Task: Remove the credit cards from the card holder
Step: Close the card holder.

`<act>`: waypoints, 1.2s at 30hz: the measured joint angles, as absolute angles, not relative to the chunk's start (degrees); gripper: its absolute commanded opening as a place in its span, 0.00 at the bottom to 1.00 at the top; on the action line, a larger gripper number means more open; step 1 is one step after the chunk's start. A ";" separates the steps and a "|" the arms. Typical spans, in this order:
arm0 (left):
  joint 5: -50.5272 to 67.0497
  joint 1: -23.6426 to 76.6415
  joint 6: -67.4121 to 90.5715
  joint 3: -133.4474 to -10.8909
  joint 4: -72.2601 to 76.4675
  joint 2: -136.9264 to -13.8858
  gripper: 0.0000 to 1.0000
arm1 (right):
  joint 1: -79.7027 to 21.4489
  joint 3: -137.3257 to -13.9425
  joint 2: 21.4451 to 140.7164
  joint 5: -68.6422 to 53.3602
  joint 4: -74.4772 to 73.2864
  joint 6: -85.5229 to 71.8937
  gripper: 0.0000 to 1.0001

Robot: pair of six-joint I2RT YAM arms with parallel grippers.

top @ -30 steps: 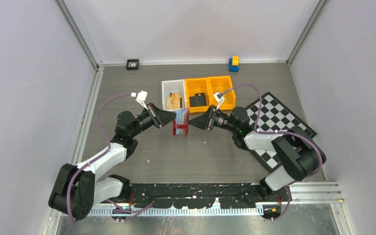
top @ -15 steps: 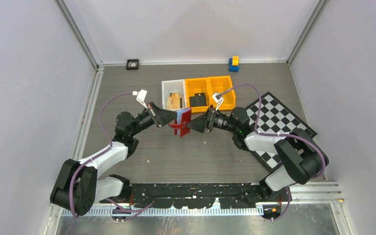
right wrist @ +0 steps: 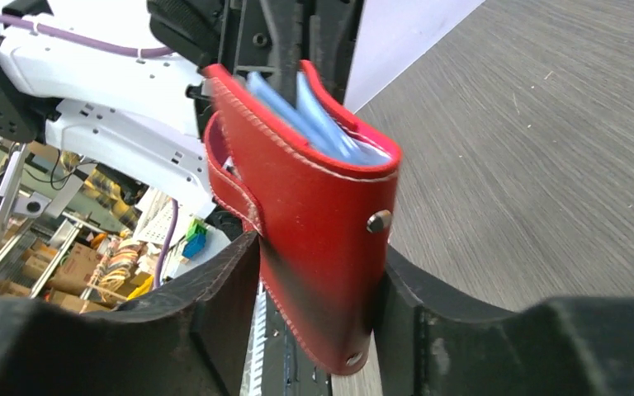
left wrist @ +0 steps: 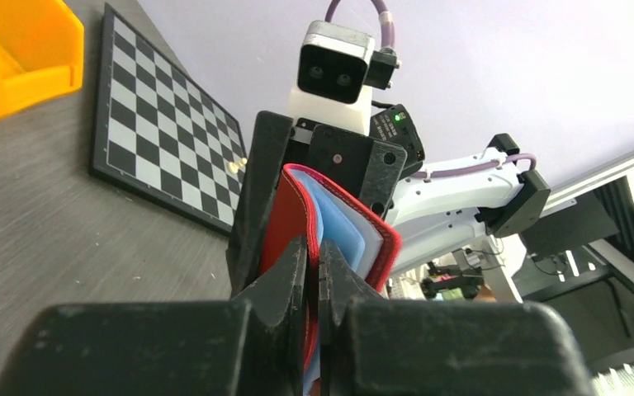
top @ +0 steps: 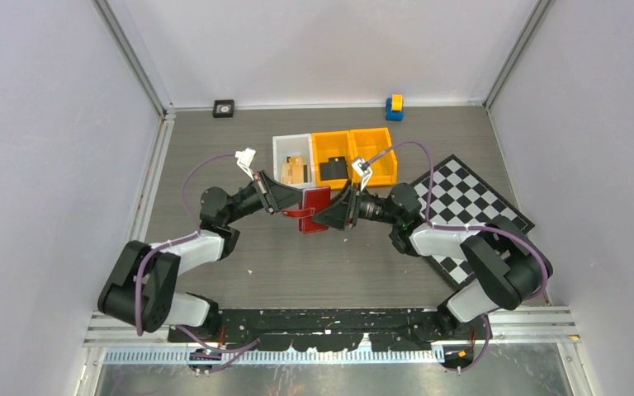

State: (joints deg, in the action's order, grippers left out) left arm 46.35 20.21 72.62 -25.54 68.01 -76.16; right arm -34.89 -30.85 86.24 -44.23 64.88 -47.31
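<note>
The red card holder [top: 314, 203] hangs in the air between my two arms, its red cover facing up in the top view. My left gripper [left wrist: 314, 249] is shut on one red cover edge [left wrist: 290, 206], with the pale blue sleeves [left wrist: 343, 231] fanned beside it. My right gripper [right wrist: 318, 252] stands wide, closing across the width of the outer cover [right wrist: 314, 198]; its fingers straddle the cover below the snap stud [right wrist: 377, 220]. Blue sleeves [right wrist: 318, 115] show at the top. No credit cards show in the sleeves.
Behind the holder stand a white bin [top: 281, 148] with tan flat pieces [top: 295, 171] and two yellow bins [top: 355, 142]. A chequered board [top: 466, 202] lies at the right. A blue and yellow block [top: 394, 106] and a small black square [top: 224, 108] sit by the back wall.
The holder has turned from upright, sleeves showing, to red cover facing up. My right jaws opened wide, moved in over the cover and closed a little. The left grip is unchanged.
</note>
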 measured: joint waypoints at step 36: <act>38.74 21.91 55.96 -27.75 44.38 -66.52 0.42 | -40.88 -38.39 78.50 -24.51 29.04 -33.30 0.11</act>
State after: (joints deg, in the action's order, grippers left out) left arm 38.74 21.91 55.96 -27.75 44.38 -66.52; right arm -40.88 -38.39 78.50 -24.51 29.04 -33.30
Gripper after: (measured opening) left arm 0.279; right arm 0.215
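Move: The red card holder is up in the air between the hands, already folded. Its middle lies about 3 cm to the right of the left fingers, 2 cm back and 3 cm lower; the right fingers stand open around its fold side, its middle only 1 cm ahead, left and above them. From the right hand the white box is roughly 21 cm ahead and 7 cm left, the yellow bins about 22 cm ahead and 9 cm right, both some 18 cm lower. The right fingers close over the card holder's fold beside the metal snap and pinch it, then the hand carries it forward and down, about 3 cm each way, tips dipping and swinging clockwise some 20 degrees, before easing back slightly. The left hand keeps its pinch on the free edge and goes along about 2 cm forward and down, its tips dipping too, then backs up a little as its fingers start to part. ##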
